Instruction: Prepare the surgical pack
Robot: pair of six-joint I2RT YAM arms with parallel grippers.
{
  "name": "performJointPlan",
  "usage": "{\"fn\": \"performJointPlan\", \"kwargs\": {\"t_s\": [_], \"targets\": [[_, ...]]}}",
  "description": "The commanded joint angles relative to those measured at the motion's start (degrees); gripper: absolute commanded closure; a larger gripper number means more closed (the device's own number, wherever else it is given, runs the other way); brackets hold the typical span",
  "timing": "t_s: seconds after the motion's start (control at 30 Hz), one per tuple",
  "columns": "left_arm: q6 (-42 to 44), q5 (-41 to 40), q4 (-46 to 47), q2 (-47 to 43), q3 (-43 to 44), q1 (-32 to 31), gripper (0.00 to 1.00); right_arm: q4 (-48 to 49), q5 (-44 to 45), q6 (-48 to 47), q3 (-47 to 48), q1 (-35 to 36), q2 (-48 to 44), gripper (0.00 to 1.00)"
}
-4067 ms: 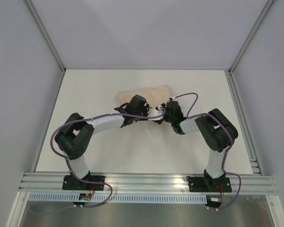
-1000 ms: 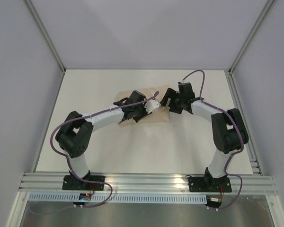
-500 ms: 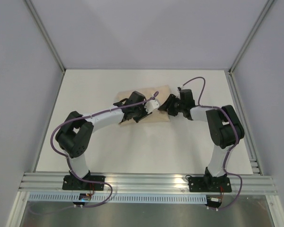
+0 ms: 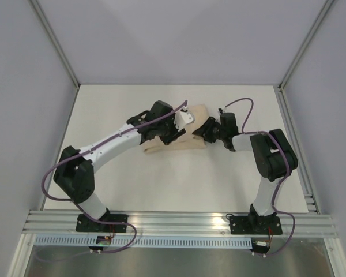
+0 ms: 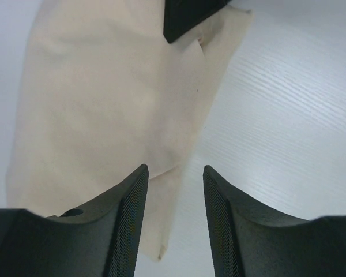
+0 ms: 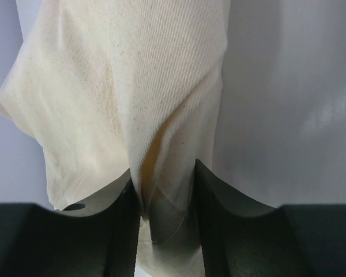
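Note:
The surgical pack is a folded tan cloth bundle [image 4: 172, 144] lying on the white table; whatever it holds is hidden. My left gripper [image 4: 182, 119] hangs above its near part, open, with nothing between the fingers. In the left wrist view the cloth [image 5: 104, 98] lies below and left of the left gripper [image 5: 174, 171], its edge running under the gap. My right gripper [image 4: 207, 130] is at the bundle's right end. In the right wrist view the right gripper [image 6: 164, 170] is opening around a bunched fold of the cloth [image 6: 132, 75].
White table [image 4: 138, 184] inside grey enclosure walls. An aluminium rail [image 4: 179, 222] runs along the near edge by the arm bases. A dark finger [image 5: 187, 14] of the other gripper shows at the top of the left wrist view.
The left arm has stretched out, lifted toward the far side and its jaws have opened. The right gripper has begun to open at the cloth's right end, and the bundle's right edge is now raised.

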Motion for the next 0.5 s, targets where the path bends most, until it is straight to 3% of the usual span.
{"fn": "performJointPlan", "kwargs": {"t_s": [0.0,0.07,0.1,0.23,0.27,0.3,0.47], "targets": [[-0.1,-0.16,-3.89,-3.68,2.85,-0.16,0.48,-0.32,0.66,0.59,-0.82,1.15,1.09,0.73],[0.25,-2.18,-3.71,-3.68,2.23,0.1,0.47,-0.67,0.22,0.33,-0.64,1.06,0.65,0.65],[0.17,-2.53,-3.8,-3.6,2.14,0.28,0.47,-2.06,0.39,-0.54,-0.38,1.15,0.22,0.53],[-0.54,-4.11,-4.33,-3.59,2.14,0.63,0.47,-8.12,4.51,-3.89,-0.64,1.15,-5.39,0.26],[-0.45,-4.55,-4.24,-3.77,2.31,0.72,0.47,-11.36,5.48,-4.68,-0.73,1.15,-6.72,0.08],[-0.54,-4.99,-4.33,-3.95,2.4,0.72,0.47,-12.96,7.06,-6.34,-0.73,1.06,-7.86,0.0],[-0.36,-7.19,-4.42,-4.65,3.63,1.42,0.47,-20.33,8.48,-10.39,-0.99,1.15,-15.07,0.0]]}}
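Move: The right fingers still pinch the loose fold on the pack's right side, right at the hand point. The middle of the wrapped pack is about 10 cm to the left and 4 cm farther out at roughly the same height; the cloth's near right corner is some 4 cm back, 3 cm right and 3 cm lower. From the empty left hand, the pinched fold is about 13 cm right, 3 cm ahead and 9 cm down. After staying put for a moment, the right hand opens wide and lets go of the cloth fold, then pulls up, back and to its right by about 4 cm in all, away from the pack's right side, with the wrist turning slightly. The left hand, half open and clear of the cloth, rises a good 3 cm, then drifts about 2 cm left, sinking a little. ##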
